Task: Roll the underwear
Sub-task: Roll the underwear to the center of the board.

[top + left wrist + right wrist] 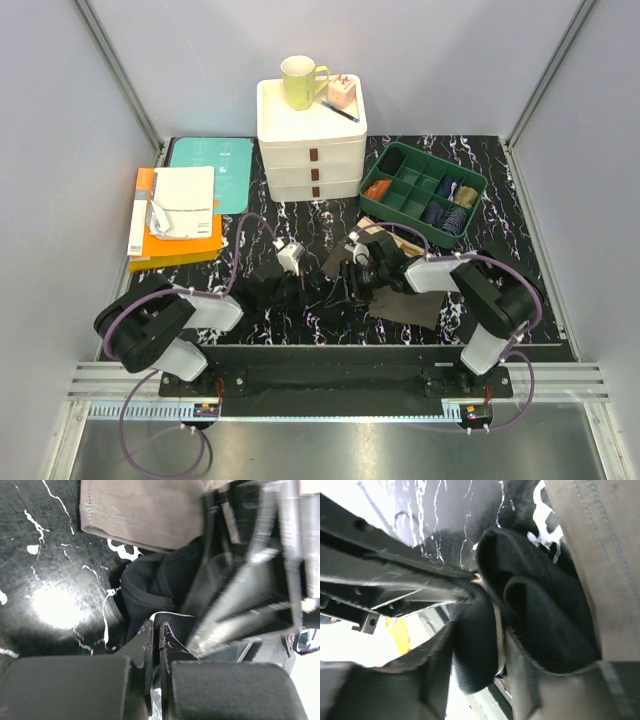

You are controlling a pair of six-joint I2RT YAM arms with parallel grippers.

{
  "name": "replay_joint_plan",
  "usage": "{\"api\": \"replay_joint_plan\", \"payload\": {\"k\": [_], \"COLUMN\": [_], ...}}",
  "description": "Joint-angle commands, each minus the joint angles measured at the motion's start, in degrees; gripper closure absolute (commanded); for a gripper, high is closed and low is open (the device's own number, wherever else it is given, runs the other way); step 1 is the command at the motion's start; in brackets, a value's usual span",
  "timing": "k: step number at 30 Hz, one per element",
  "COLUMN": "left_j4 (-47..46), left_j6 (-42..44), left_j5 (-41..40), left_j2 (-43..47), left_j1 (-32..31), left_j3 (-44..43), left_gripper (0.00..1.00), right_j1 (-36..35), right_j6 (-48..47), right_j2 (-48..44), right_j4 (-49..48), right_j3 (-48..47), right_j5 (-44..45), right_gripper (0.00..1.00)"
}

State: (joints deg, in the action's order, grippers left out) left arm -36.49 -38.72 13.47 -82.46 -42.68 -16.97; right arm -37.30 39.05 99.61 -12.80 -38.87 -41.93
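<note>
The black underwear (336,270) is bunched into a thick fold at the table's middle, between my two grippers. My left gripper (322,288) comes in from the left. In the left wrist view its jaws (156,627) are shut on the fold's beige-edged waistband, with the black cloth (150,590) just beyond. My right gripper (352,272) reaches in from the right. In the right wrist view it (479,630) stands open with a roll of the black cloth (535,610) lying between the fingers. The olive-brown underwear (405,300) (140,515) (600,555) lies flat beside the bundle.
A white drawer unit (311,150) with a yellow-green mug (300,82) on top stands at the back. A green divider tray (421,190) holding sock bundles sits back right. Books and papers (180,215) and a teal folder (210,165) lie at the left.
</note>
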Motion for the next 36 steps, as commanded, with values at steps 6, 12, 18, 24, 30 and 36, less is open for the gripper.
{"api": "replay_joint_plan", "payload": {"k": [6,12,18,24,30,36], "left_j4": [11.3,11.5,11.9,12.1,13.0,13.7], "left_j6": [-1.5,-2.0,-2.3,-2.7,-2.8,-2.9], "left_j5": [-1.4,-1.1,-0.4,-0.3,-0.6,-1.0], "left_j2": [-8.3,-8.3,-8.2,-7.5,-6.4,-5.3], "left_j1": [0.0,0.0,0.0,-0.1,-0.1,-0.2], "left_j3": [-6.0,-6.1,-6.4,-6.1,-5.9,-5.7], "left_gripper": [1.00,1.00,1.00,1.00,1.00,1.00], "right_j1": [0.4,0.5,0.4,-0.8,-2.3,-3.3], "right_j6": [-3.4,2.9,8.1,12.5,14.1,14.0], "right_j2": [-17.9,-27.8,-27.9,-25.0,-22.6,-21.4], "right_j4": [17.9,17.9,11.2,3.7,-0.9,0.1], "right_j3": [0.5,7.1,11.6,14.8,15.6,15.7], "right_j5": [17.4,22.2,21.6,21.6,23.0,25.2], "right_gripper": [0.26,0.14,0.10,0.07,0.07,0.12]}}
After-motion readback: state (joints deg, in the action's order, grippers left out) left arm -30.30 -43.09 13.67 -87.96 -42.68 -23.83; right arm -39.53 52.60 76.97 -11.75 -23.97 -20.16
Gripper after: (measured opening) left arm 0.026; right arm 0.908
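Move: The half-rolled black underwear sits between the hands: its middle is some 4 cm right and about 1 cm back of the left hand, whose shut fingers are on its edge. From the right hand, which still has a lobe of it between half-open fingers, it is about 2 cm left and level. The grey underwear lies roughly 12 cm right of the right hand and 6 cm farther out; the green box about 19 cm right and 23 cm out. Right hand opens, arcs up and right off the roll, lowers, edges back; left fingers shift rightward 2 cm. ##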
